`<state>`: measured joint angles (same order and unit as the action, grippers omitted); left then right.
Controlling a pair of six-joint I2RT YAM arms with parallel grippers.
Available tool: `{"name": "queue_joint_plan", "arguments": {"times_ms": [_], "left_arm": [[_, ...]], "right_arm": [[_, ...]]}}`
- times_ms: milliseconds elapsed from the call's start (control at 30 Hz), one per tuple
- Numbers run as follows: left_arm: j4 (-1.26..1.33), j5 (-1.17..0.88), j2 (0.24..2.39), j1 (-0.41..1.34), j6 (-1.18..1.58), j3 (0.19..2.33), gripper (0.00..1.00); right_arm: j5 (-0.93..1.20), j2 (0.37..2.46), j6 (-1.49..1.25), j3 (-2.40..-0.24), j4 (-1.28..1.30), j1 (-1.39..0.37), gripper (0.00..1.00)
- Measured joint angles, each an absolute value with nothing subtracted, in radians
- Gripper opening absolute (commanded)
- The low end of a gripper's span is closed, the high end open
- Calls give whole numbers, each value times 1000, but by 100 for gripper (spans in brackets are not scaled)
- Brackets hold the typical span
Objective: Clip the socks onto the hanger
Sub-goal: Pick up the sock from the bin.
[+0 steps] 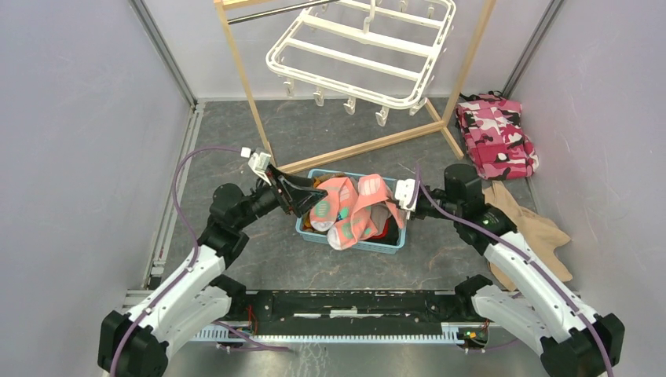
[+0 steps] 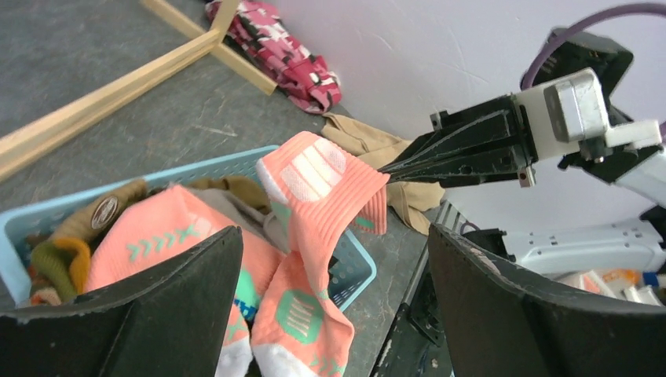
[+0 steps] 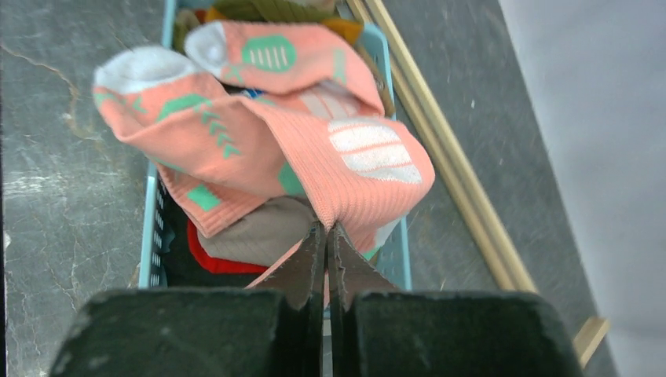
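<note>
Several socks lie heaped in a blue basket (image 1: 357,245). My right gripper (image 3: 326,229) is shut on the ribbed cuff of a salmon-pink sock (image 3: 353,169) with teal and white patches, at the basket's right side. That sock (image 2: 322,184) drapes down from the pinched cuff over the pile. Below it show a grey-brown sock (image 3: 263,232) and a red one (image 3: 212,259). My left gripper (image 2: 336,236) stands open over the basket's left side, its fingers either side of the pink socks and touching none. The white hanger (image 1: 369,47) hangs at the back, its clips dangling.
A light wooden frame (image 1: 361,149) stands behind the basket and carries the hanger. A pink camouflage cloth (image 1: 495,133) lies at the back right. A tan garment (image 1: 534,232) lies beside my right arm. Grey walls close in both sides.
</note>
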<state>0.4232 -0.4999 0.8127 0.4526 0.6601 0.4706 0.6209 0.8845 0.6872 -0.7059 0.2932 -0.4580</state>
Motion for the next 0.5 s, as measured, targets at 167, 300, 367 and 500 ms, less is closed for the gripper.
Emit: {"name": "queue_joint_plan", "arguments": {"times_ms": [167, 300, 367, 500], "left_arm": [[422, -561, 799, 492, 548, 531, 93], [433, -560, 805, 609, 430, 559, 93], [440, -542, 825, 695, 347, 559, 92], [442, -411, 891, 899, 171, 559, 92]], "right_arm": [[709, 872, 769, -776, 348, -458, 0], [736, 876, 785, -783, 361, -458, 0], [737, 878, 781, -783, 361, -458, 0], [775, 876, 737, -783, 360, -452, 0]]}}
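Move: The pink sock hangs by its cuff from the right fingers; its middle lies about 13 cm to the left hand's right, roughly level front to back, some 10 cm lower. The second pink sock is about 5 cm right, 3 ahead and 16 down; the bin's middle 11 right, 1 ahead, 18 down. From the right hand, the held sock's middle is some 8 cm left, 1 back and 5 below. Open left hand swings 8 cm right and back towards the sock; right, still pinching it, rises 3 cm. ##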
